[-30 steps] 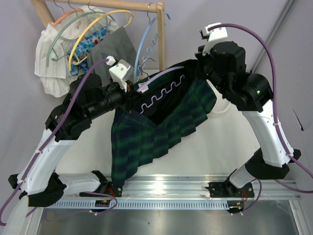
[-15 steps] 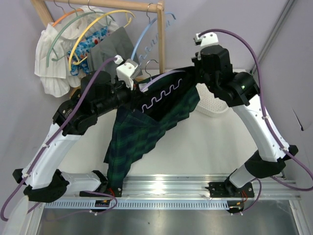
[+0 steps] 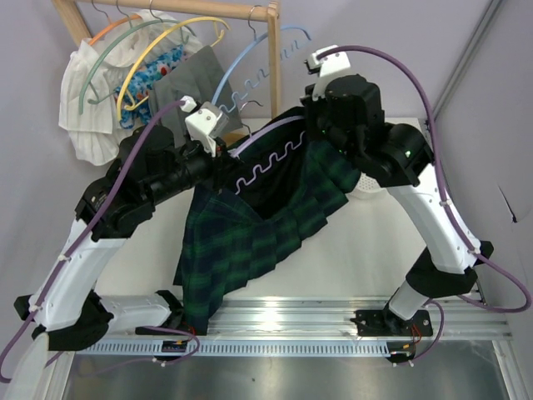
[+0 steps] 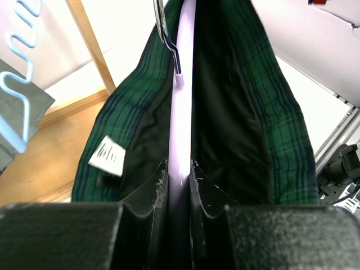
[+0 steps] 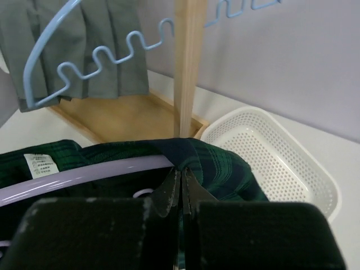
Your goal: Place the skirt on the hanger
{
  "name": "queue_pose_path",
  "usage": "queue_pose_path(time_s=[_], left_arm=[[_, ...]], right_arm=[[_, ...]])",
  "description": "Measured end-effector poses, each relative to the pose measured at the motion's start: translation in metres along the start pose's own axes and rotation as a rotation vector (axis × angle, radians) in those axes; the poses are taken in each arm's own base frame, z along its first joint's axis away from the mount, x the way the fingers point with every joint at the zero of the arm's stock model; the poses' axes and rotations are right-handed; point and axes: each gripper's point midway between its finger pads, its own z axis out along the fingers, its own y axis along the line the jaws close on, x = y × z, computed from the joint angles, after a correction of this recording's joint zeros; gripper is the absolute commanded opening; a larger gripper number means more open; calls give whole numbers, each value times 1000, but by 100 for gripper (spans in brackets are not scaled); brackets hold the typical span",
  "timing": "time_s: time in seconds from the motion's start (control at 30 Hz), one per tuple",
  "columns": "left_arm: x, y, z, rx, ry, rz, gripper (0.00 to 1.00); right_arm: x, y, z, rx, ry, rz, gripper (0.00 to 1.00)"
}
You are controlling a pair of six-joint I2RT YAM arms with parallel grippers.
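Observation:
The dark green and navy plaid skirt (image 3: 250, 242) hangs in the air between both arms, its waistband draped over the pale lavender hanger (image 3: 275, 129) with its wavy lower bar. My left gripper (image 3: 223, 154) is shut on the hanger's left end; in the left wrist view the hanger (image 4: 181, 129) runs straight out from between the jaws of that gripper (image 4: 179, 174), with skirt (image 4: 275, 129) on both sides and a white label (image 4: 107, 156). My right gripper (image 3: 312, 133) is shut on the skirt's waistband (image 5: 225, 169) beside the hanger's arm (image 5: 84, 174).
A wooden rack (image 3: 272, 58) stands behind, carrying a light blue hanger (image 3: 250, 62), a yellow hanger (image 3: 158, 50), a grey garment (image 3: 191, 79) and a white ruffled garment (image 3: 87, 108). A white perforated basket (image 5: 270, 157) sits at the right. A metal rail (image 3: 291, 321) runs along the near edge.
My right arm has moved left toward the rack, carrying the skirt's waistband with it. The left arm shifted slightly right and came back, and the skirt's hem swung.

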Motion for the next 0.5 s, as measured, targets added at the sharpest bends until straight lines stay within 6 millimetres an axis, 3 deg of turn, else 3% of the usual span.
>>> queue_pose_path(time_s=[0.07, 0.2, 0.3, 0.43, 0.5], left_arm=[[1, 0, 0, 0, 5, 0, 0], [1, 0, 0, 0, 6, 0, 0], [2, 0, 0, 0, 9, 0, 0], [2, -2, 0, 5, 7, 1, 0], [1, -2, 0, 6, 3, 1, 0]], right_arm=[[-3, 13, 0, -21, -12, -26, 0], [2, 7, 0, 19, 0, -63, 0], [8, -16, 4, 101, 18, -83, 0], [16, -73, 11, 221, 59, -52, 0], [17, -87, 10, 250, 64, -37, 0]])
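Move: The right fingers already pinch the skirt's waistband close by the lilac hanger's right end, which is mostly hidden about 1 cm to their right, 2 cm back and 2 cm below. From that hand the rack post stands some 20 cm ahead and 6 cm left, the blue hanger 16 cm ahead and 10 cm left at nearly hand height, the white basket 24 cm ahead, 15 cm right and well below. From the left hand the lilac hanger's right end lies about 8 cm ahead and 17 cm right. Keeping its pinch on the waistband, the right hand eases about 1 cm left, then turns back and pulls the cloth briskly to the right, ending some 8 cm right and 4 cm forward of its start. It swings roughly 15 degrees clockwise as it goes, drawing the band outward past the lilac hanger's right end. The left hand stays in place, still gripping the hanger's left part. ##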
